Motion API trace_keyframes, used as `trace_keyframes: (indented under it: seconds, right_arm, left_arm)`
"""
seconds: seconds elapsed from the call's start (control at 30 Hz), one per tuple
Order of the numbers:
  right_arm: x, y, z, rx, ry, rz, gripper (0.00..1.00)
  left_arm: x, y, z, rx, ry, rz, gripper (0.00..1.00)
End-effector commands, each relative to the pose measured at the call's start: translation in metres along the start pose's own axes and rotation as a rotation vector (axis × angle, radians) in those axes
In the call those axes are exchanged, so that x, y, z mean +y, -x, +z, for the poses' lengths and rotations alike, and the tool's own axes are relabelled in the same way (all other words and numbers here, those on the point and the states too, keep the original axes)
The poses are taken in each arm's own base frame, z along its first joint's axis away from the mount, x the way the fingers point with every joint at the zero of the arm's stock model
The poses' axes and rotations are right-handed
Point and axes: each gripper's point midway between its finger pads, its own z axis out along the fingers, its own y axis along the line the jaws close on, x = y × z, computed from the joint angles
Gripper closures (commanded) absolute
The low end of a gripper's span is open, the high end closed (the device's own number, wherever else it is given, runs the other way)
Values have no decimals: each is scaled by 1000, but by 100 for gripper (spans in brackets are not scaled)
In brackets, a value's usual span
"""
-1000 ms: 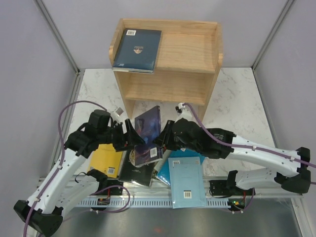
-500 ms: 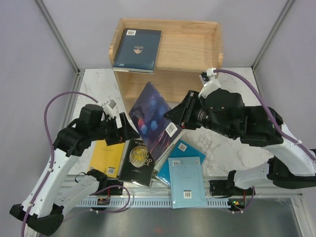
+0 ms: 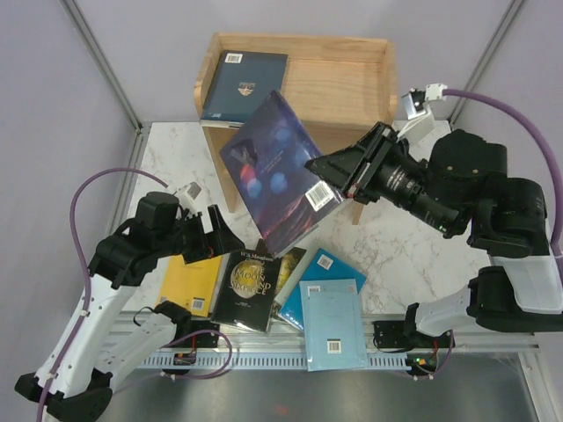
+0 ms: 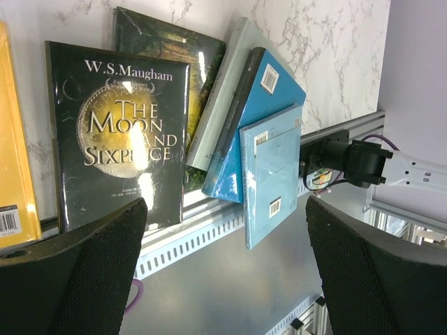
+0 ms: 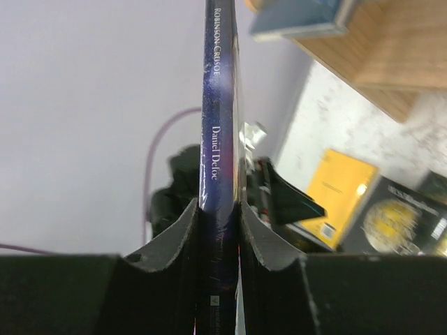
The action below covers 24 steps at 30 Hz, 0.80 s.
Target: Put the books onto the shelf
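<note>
My right gripper (image 3: pixel 339 176) is shut on the edge of a dark blue-purple book (image 3: pixel 271 171), holding it tilted in the air in front of the wooden shelf (image 3: pixel 339 88). In the right wrist view its spine (image 5: pixel 218 105) stands clamped between the fingers (image 5: pixel 180 237). A navy book (image 3: pixel 244 86) lies on the shelf's top left. My left gripper (image 3: pixel 227 239) hangs open and empty over the yellow book (image 3: pixel 187 283). Beside it lie the black gold-titled book (image 4: pixel 122 132), a green illustrated one (image 4: pixel 181 49), a pale one (image 4: pixel 223 91), a teal one (image 4: pixel 262 105) and a light blue one (image 4: pixel 272 167).
The light blue book (image 3: pixel 332 327) overhangs the slotted metal rail (image 3: pixel 264 356) at the table's near edge. The shelf's lower tier (image 3: pixel 290 154) opens toward the arms. Grey walls close in both sides. Purple cables loop off both arms.
The right arm has lifted the dark blue-purple book off the pile, up and back toward the shelf. The left gripper opened wider and drew back to the left.
</note>
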Motion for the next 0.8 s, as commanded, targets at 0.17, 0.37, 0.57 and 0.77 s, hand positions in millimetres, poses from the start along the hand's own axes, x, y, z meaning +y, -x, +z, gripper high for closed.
trace_keyframes:
  seconds: [0.17, 0.37, 0.57, 0.77]
  right_arm:
    - [73, 101, -10, -420, 224, 156, 100]
    - [75, 143, 25, -621, 194, 168, 100]
    - [57, 169, 87, -647, 218, 258, 100]
    - [31, 173, 136, -635, 190, 315, 100]
  left_arm:
    - [-10, -3, 4, 31, -57, -21, 4]
    - [-21, -10, 2, 69, -118, -44, 5]
    - [-27, -14, -2, 91, -153, -48, 5]
    - [-27, -19, -8, 89, -163, -47, 6]
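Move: The upper shelf, for which the Robinson Crusoe book already gripped in the right hand is bound, has its middle about 30 cm ahead of that hand, some 5 cm to its left and 12 cm lower. The navy book lies flat on it about 30 cm ahead and 15 cm left of the right hand; the lower shelf is under it, roughly 35 cm below the hand. From the empty left hand, the upper shelf's middle is about 30 cm ahead, 15 cm right and 17 cm up. The Robinson Crusoe book, still pinched by its spine, is swept forward over the upper shelf by the right hand, about 22 cm and slightly left: it first rises some 7 cm, then sinks about 5 cm as it goes in. The wrist turns clockwise about 30 degrees on the way and the grip stays shut; the open left hand merely drifts about 2 cm right and back. ##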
